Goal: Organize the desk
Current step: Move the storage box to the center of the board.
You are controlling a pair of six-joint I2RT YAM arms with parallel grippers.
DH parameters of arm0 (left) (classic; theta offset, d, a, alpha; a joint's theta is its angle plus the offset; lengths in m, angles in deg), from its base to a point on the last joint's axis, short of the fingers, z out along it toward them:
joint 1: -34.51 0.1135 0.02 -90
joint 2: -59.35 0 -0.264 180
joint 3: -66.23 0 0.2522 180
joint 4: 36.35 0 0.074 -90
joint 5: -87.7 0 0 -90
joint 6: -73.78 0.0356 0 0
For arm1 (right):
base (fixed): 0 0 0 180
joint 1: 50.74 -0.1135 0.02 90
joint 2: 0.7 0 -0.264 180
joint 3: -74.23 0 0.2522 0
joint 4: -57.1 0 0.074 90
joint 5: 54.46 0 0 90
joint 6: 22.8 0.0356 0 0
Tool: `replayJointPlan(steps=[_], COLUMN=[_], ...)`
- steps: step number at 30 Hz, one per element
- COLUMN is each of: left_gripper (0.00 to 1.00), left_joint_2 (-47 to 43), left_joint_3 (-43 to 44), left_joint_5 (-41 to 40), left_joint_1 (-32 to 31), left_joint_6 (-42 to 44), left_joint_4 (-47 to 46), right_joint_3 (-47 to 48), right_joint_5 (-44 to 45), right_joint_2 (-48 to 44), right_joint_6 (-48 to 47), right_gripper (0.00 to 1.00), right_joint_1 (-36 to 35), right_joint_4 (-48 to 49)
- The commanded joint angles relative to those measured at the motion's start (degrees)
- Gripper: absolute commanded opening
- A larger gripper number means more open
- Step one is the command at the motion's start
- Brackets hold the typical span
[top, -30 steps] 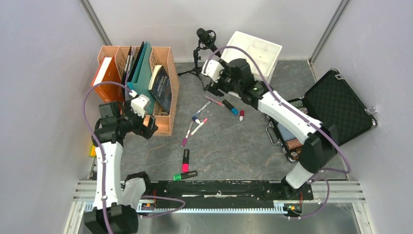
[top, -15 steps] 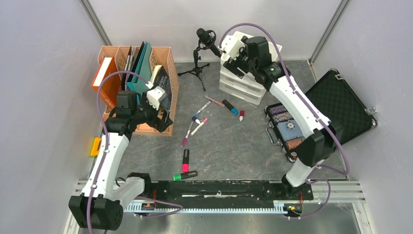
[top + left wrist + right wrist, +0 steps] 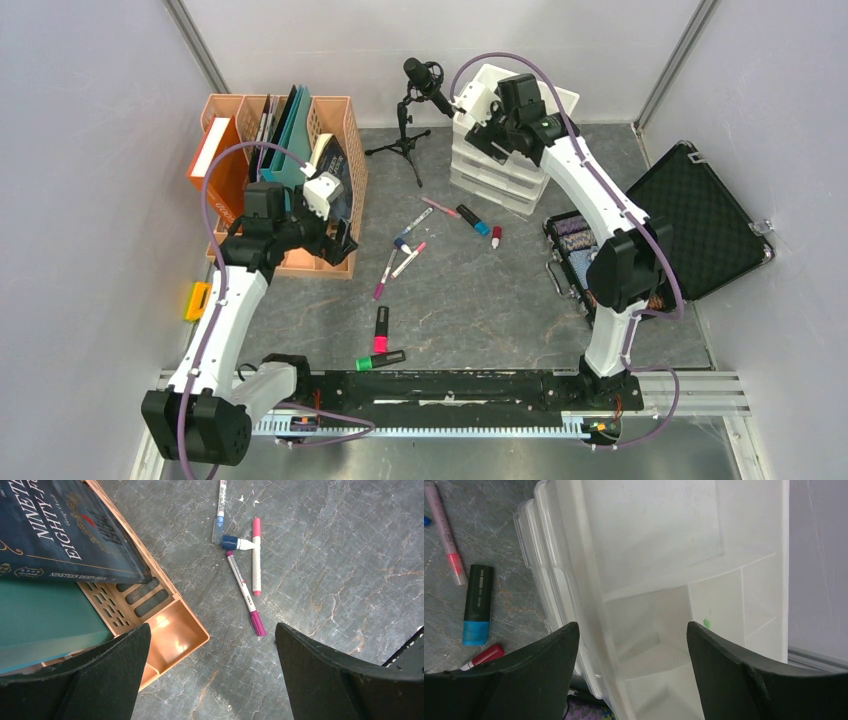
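Note:
The desk (image 3: 480, 300) is dark grey stone with pens strewn over its middle. My left gripper (image 3: 340, 240) (image 3: 212, 630) hangs open and empty above the front right corner of the orange file rack (image 3: 175, 630). Just beyond it lie a purple-capped pen (image 3: 245, 595), a pink-ended pen (image 3: 256, 555) and a blue pen (image 3: 219, 520). My right gripper (image 3: 495, 140) (image 3: 631, 630) is open and empty over the white drawer organizer (image 3: 664, 540). In front of the organizer lie a black-and-blue highlighter (image 3: 478, 605), a pink pen (image 3: 446, 535) and a red marker (image 3: 484, 656).
The rack (image 3: 340, 120) holds folders and a dark book (image 3: 60, 535). A microphone on a tripod (image 3: 420, 80) stands at the back. An open black case (image 3: 700, 215) sits at the right. A pink highlighter (image 3: 381, 328) and a green one (image 3: 380, 360) lie near the front.
My right arm moved right and back over the white organizer. My left arm reached right to the rack's front corner. Both grippers stayed open.

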State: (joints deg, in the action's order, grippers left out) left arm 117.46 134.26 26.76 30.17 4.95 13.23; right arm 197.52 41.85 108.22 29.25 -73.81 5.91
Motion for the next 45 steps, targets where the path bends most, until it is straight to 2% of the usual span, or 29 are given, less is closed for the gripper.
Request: replayJointPlan(steps=[1, 13, 18, 25, 35, 41, 45], left_gripper=[1.0, 1.0, 1.0, 1.0, 1.0, 1.0, 1.0], left_joint_2=[0.3, 0.8, 1.1, 2.5, 5.7, 8.8, 12.8], left_joint_3=[0.5, -0.2, -0.7, -1.1, -1.0, -1.5, -0.1], left_joint_5=[0.5, 0.0, 0.0, -1.2, -1.5, -0.1, 1.5], left_joint_1=[-0.4, -0.5, -0.6, -0.8, -2.0, -4.5, -7.0], left_joint_6=[-2.6, -2.4, -2.4, -1.6, -2.4, -11.0, -20.3], left_joint_4=[-2.7, -3.3, -4.1, -5.2, -8.2, -17.2, -23.2], right_joint_3=[1.9, -2.3, -3.1, -1.2, 2.6, 3.0, 3.5], right_joint_5=[-1.3, -6.1, -8.1, -11.7, -14.0, -16.0, -17.1], right_joint_2=[0.5, 0.6, 1.4, 2.1, 1.9, 1.0, 0.2], right_joint_6=[-1.0, -0.5, -0.6, -0.5, -1.2, 0.8, 4.0], right_gripper=[0.84, 0.76, 0.69, 0.44, 0.2, 0.02, 0.0], right_joint_1=[1.3, 2.3, 2.4, 3.1, 3.2, 3.2, 3.2], right_joint_4=[0.4, 0.2, -0.2, -3.4, -8.1, -8.9, -8.9])
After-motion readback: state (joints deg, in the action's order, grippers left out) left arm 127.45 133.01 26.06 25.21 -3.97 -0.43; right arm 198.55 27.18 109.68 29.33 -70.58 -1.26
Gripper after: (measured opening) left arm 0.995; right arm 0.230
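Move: The right hand hovers at the near rim of the white storage box, whose middle lies some 4 cm ahead, 1 cm right and 13 cm below. The blue-capped marker lies about 9 cm back, 7 cm left and 23 cm below; the microphone stand stands roughly 5 cm ahead and 22 cm left. From the left hand, the storage box is about 28 cm ahead and 33 cm right. Right hand sinks about 3 cm, eases back 2, pinches the storage box's near rim; left goes forward-right. ##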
